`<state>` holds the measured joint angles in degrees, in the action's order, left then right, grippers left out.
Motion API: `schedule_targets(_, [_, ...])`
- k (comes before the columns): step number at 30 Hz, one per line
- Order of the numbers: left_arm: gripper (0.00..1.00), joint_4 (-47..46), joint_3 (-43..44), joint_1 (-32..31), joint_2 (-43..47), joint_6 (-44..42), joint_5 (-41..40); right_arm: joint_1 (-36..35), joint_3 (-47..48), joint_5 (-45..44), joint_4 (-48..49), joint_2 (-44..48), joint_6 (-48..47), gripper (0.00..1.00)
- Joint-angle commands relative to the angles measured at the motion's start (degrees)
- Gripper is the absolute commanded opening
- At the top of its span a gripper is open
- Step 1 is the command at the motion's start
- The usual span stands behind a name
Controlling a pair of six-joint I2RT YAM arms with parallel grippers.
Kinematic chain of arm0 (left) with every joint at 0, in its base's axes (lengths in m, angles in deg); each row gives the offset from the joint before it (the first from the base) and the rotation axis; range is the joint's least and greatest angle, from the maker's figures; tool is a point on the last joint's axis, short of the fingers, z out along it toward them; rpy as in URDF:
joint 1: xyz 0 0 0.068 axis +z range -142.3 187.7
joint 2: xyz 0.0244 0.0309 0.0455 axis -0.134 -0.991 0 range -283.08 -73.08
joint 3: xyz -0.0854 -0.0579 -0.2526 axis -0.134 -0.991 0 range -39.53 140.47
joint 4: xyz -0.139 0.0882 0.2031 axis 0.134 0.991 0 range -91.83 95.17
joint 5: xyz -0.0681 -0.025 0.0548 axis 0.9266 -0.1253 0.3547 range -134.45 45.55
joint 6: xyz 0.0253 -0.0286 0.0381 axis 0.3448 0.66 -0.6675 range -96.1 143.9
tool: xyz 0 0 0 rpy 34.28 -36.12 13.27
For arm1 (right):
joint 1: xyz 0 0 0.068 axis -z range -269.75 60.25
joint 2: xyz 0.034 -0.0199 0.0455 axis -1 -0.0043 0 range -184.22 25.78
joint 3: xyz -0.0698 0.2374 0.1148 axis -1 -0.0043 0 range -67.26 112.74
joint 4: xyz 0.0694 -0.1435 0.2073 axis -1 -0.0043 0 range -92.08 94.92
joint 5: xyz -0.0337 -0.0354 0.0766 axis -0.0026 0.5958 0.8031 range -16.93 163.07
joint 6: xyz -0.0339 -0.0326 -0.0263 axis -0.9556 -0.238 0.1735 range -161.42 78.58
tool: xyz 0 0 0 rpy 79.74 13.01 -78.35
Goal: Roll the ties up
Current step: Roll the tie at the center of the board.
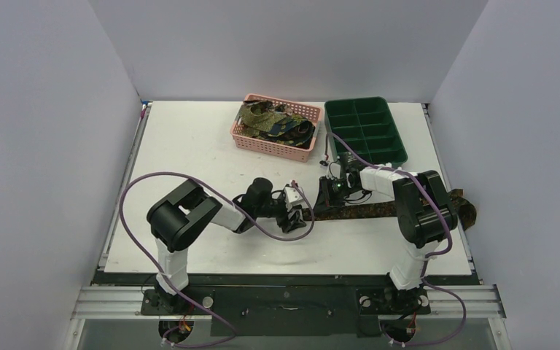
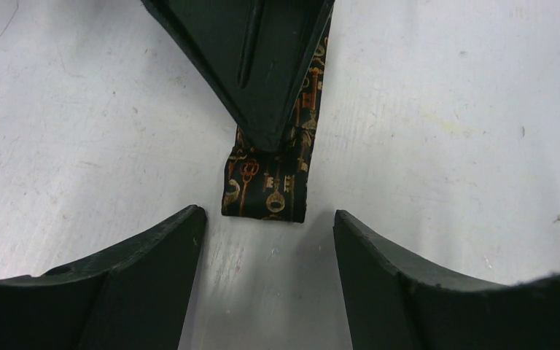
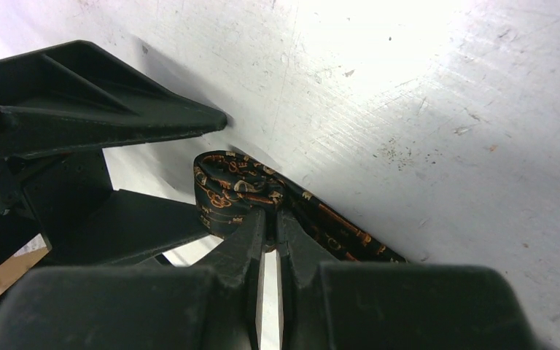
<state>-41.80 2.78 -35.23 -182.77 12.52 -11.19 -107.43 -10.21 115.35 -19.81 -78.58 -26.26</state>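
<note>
One dark tie (image 1: 379,210) with a gold and orange key pattern lies across the table toward the right edge. Its left end is folded into a small loop (image 3: 226,186). My right gripper (image 3: 271,216) is shut on that looped end, its fingers (image 2: 262,80) coming down onto the fabric. My left gripper (image 2: 268,219) stands open just in front of the folded end (image 2: 265,191), with nothing between its fingers (image 2: 153,255). Seen from above, the left gripper (image 1: 299,213) and right gripper (image 1: 327,195) sit close together. More ties (image 1: 275,120) are heaped in the basket.
A pink mesh basket (image 1: 262,143) stands at the back centre. A dark green compartment tray (image 1: 365,130) sits right of it. The tie's far end (image 1: 468,210) reaches the table's right edge. The left arm's fingers (image 3: 117,117) crowd the right wrist view.
</note>
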Motion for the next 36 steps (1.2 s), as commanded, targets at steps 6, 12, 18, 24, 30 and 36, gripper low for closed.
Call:
schedule_targets(6, [0.44,-6.9,1.4,-2.8,-5.9,5.2,0.9,0.1,-1.6,-15.2,-6.8,-3.0,-7.7,0.00])
schedule_targets(12, [0.35,-4.3,4.4,-5.0,-1.5,6.4,-0.2,-0.3,-1.0,-14.5,-6.4,-3.7,-7.6,0.00])
schedule_targets(18, [0.34,-2.5,8.4,-5.7,-5.2,6.2,-3.1,-1.1,-1.1,-12.0,-4.9,-3.0,-6.6,0.00])
schedule_targets(24, [0.37,-2.0,10.3,-5.9,-10.0,4.6,-3.0,-2.4,-1.3,-10.6,-4.0,-2.4,-6.4,0.00])
schedule_targets(30, [0.32,3.0,8.6,-5.7,-10.7,0.5,-3.2,-2.8,-1.4,-8.1,-3.1,-0.8,-6.0,0.00])
schedule_targets(36, [0.18,12.9,6.0,-4.6,-7.0,-3.4,-6.8,-0.7,1.9,-4.1,-6.8,2.7,-5.6,0.10])
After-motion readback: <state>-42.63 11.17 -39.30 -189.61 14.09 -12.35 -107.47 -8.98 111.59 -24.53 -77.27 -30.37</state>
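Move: The rolled end of the tie lies about 4 cm straight to the right of the left hand's point, roughly level with it. The right hand already pinches the roll, whose middle is some 1 cm to that hand's left. From the right hand the tie's loose tail is about 38 cm to the right and 2 cm ahead, the green tray about 13 cm right and 25 cm ahead, and the pink basket about 12 cm left and 25 cm ahead. Left fingers take the roll between them, front and back, partly closing from clearly open as the hand slides about 5 cm to the right, low over the board, towards the right hand's fingertips. The right fingers keep their shut pinch on the roll while that hand eases about 1 cm to the right, hardly turning. ##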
